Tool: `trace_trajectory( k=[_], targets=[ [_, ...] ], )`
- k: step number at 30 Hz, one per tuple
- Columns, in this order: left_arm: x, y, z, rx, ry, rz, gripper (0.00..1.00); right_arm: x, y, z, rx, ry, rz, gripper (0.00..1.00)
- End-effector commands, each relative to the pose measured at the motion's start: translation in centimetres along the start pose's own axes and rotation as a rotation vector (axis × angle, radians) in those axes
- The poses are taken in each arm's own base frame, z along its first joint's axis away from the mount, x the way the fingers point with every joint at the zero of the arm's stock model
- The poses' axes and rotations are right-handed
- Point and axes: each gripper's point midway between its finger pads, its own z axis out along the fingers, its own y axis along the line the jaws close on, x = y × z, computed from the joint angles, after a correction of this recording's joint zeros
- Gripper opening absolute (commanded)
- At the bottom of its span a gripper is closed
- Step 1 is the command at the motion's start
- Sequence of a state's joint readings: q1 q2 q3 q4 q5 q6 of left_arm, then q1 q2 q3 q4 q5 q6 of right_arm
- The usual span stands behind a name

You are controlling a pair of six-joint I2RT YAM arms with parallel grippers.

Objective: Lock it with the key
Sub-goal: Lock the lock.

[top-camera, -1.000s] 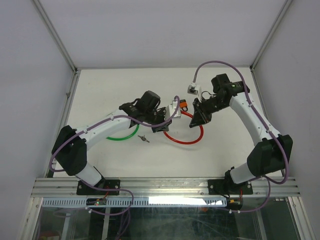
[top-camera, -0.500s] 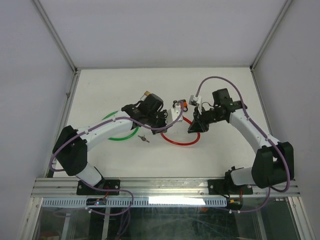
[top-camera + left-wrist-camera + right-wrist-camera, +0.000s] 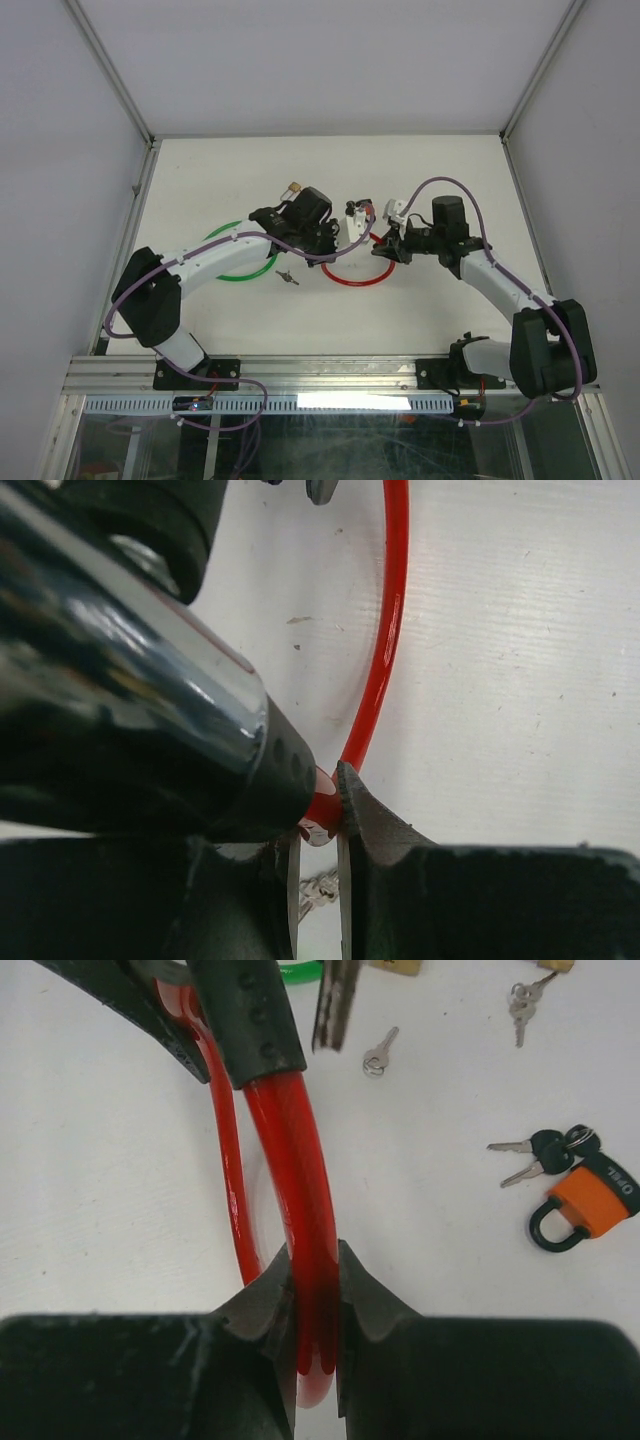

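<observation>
A red cable lock [image 3: 360, 286] lies looped on the white table, and both grippers hold it. My left gripper [image 3: 338, 240] is shut on the red cable [image 3: 385, 630] right beside its black lock head [image 3: 150, 730]. My right gripper [image 3: 385, 245] is shut on the other part of the cable [image 3: 300, 1180], just behind its black end sleeve [image 3: 250, 1020]. The two ends sit close together above the loop. A small bunch of keys [image 3: 287, 277] lies on the table left of the loop. Several silver keys show in the right wrist view.
A green cable loop [image 3: 225, 272] lies under the left arm. An orange padlock [image 3: 585, 1200] with black-headed keys [image 3: 545, 1155] sits beyond the grippers. A brass padlock [image 3: 293, 187] stands behind the left wrist. White walls close in the table.
My right gripper has swung left and nearer with its cable end, closing on the left gripper. The red loop has stayed about the same size. The left gripper has hardly moved.
</observation>
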State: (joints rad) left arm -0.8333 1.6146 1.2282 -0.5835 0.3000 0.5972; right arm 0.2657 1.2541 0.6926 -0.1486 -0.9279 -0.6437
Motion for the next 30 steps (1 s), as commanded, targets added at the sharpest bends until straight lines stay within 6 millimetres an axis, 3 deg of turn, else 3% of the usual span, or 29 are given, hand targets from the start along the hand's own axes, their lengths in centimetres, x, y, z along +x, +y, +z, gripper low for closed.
trace_trajectory(
  k=[1,2,3,6,14,15,20,25,30],
  targets=[
    [-7.1,0.2,-2.2,-0.037,-0.2,0.173,0.0,-6.2,-1.2,-0.6,0.066,-0.195,-0.277,0.0],
    [-7.4,0.1,-2.4,-0.038,-0.204,0.183,0.0,-6.6,-1.0,-0.7,0.066,-0.215,-0.286,0.0],
    [-7.6,0.1,-2.5,-0.038,-0.203,0.19,0.0,-7.0,0.1,-0.7,0.027,-0.247,-0.182,0.0],
    [-7.9,0.1,-2.6,-0.045,-0.192,0.204,0.0,-6.3,0.3,-0.3,0.011,-0.255,-0.15,0.0],
    [-6.2,0.1,-0.7,-0.036,-0.084,0.205,0.0,-2.4,1.1,1.3,-0.086,-0.169,-0.055,0.01],
    [-5.9,0.0,-0.4,-0.031,-0.071,0.203,0.0,-1.6,0.9,1.3,-0.095,-0.131,-0.097,0.08],
    [-5.8,0.0,0.4,-0.016,-0.047,0.205,0.0,0.0,1.1,0.3,-0.158,-0.047,-0.041,0.19],
    [-5.8,0.0,0.9,-0.002,-0.034,0.205,0.0,-0.2,1.2,-1.2,-0.127,-0.026,-0.079,0.41],
    [-5.7,0.1,1.5,0.007,-0.015,0.196,0.0,-0.7,0.8,-2.6,-0.076,-0.015,-0.112,0.49]
  ],
)
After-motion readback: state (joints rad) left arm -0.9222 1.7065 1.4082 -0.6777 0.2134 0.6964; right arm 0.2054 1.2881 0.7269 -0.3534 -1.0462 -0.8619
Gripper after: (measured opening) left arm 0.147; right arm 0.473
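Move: Your right fingers already grip the red cable beside its black plug end. From them the silver lock body is about 7 cm left, 1 cm back and 4 cm above; on the table some 11 cm down, the orange padlock lies roughly 14 cm ahead and 3 cm left, the black-headed keys 11 cm ahead and 6 cm left. Your left fingers keep hold of the cable at the lock body; the plug end sits about 7 cm right, 3 cm ahead and 4 cm above them. Work the two cable ends together: lift the right gripper about 2 cm while rolling its left side up slightly, then lower it some 3 cm and open the fingers off the red cable, easing back a little. Keep the left grip shut; let that hand rise and dip 1–2 cm, then carry the lock body about 3 cm right, towards the right gripper. ##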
